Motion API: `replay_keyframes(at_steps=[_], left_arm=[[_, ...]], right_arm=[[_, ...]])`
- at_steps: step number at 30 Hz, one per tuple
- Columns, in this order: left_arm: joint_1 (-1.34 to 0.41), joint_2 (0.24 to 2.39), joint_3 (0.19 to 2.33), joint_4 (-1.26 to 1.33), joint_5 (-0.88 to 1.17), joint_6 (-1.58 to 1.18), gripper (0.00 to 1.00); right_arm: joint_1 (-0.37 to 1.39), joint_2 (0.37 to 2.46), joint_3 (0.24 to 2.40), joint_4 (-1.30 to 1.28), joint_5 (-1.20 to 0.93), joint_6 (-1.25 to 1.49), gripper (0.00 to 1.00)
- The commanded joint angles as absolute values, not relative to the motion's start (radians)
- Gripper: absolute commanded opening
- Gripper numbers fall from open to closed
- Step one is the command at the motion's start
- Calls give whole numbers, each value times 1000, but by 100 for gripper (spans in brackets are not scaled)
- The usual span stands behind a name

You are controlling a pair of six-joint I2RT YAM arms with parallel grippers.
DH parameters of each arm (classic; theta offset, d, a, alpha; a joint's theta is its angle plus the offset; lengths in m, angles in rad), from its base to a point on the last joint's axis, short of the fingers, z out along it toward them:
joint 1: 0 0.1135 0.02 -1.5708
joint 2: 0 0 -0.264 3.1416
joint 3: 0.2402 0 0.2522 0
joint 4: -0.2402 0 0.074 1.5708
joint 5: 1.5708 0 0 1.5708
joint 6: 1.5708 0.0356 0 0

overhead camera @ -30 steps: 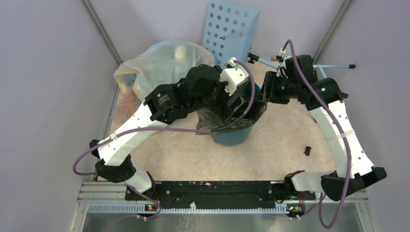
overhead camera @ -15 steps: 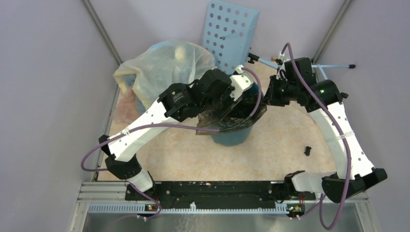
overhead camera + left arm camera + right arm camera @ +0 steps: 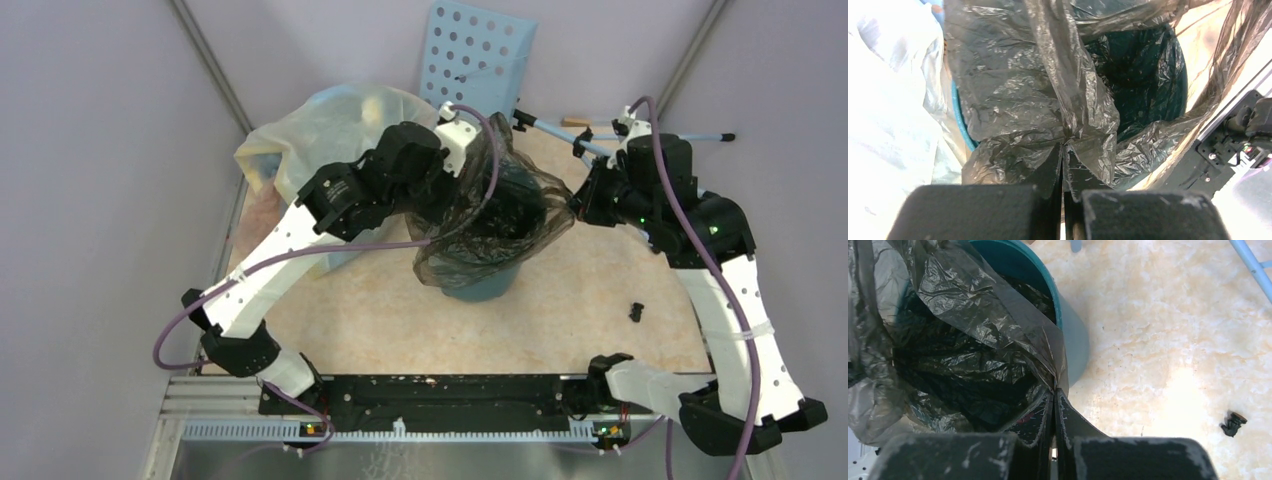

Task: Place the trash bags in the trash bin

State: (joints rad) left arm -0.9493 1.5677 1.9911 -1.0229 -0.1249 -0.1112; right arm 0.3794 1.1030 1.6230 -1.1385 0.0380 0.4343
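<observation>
The dark crinkly trash bag (image 3: 500,215) hangs into and over the teal trash bin (image 3: 478,287) at the table's middle. Its mouth is stretched wide between my two grippers. My left gripper (image 3: 447,190) is shut on the bag's left rim, above the bin's left side; the pinch shows in the left wrist view (image 3: 1064,146). My right gripper (image 3: 580,200) is shut on the bag's right rim, beside the bin; the right wrist view shows it (image 3: 1054,390) with the bin's wall (image 3: 1073,335) just beyond. The bag (image 3: 958,340) lines the bin's inside.
A large pale stuffed bag (image 3: 320,135) sits at the back left, close behind my left arm. A light blue perforated panel (image 3: 478,60) leans at the back. A blue-handled rod (image 3: 600,130) lies at the back right. A small black part (image 3: 636,311) lies on the table right of the bin.
Both grippers have moved apart, left one to the left and up, right one to the right, pulling the bag's mouth wide open over the bin.
</observation>
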Motion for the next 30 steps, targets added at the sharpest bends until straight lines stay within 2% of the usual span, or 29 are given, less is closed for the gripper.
replay_keyframes(at_steps=[1,12,22,26,30], left_arm=[[-906,1501,1985,-959,-54,-158,0],[-639,1315,1803,-724,303,-320,0],[-613,1336,1807,-621,382,-363,0],[-611,1371,1828,-626,387,-379,0],[-609,1348,1783,-646,352,-379,0]], right_arm=[[385,1079,1613,-1125,86,460,0],[383,1000,1524,-1196,309,582,0],[379,957,1569,-1180,418,577,1],[379,955,1578,-1141,322,501,26],[379,954,1610,-1082,160,404,45]])
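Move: Both hands already pinch the dark trash bag's rim; the trash bin's middle lies about 3 cm ahead, 5 cm right and 21 cm below the left hand, and about 3 cm ahead and 17 cm left of the right hand, as far below. The pale filled bag sits some 17 cm ahead and 23 cm left of the left hand. A black clip lies roughly 17 cm right and 3 cm back of the right hand, on the table. Both hands stretch the bag mouth: left rises about 8 cm, right draws 6 cm right, then part-opens. ##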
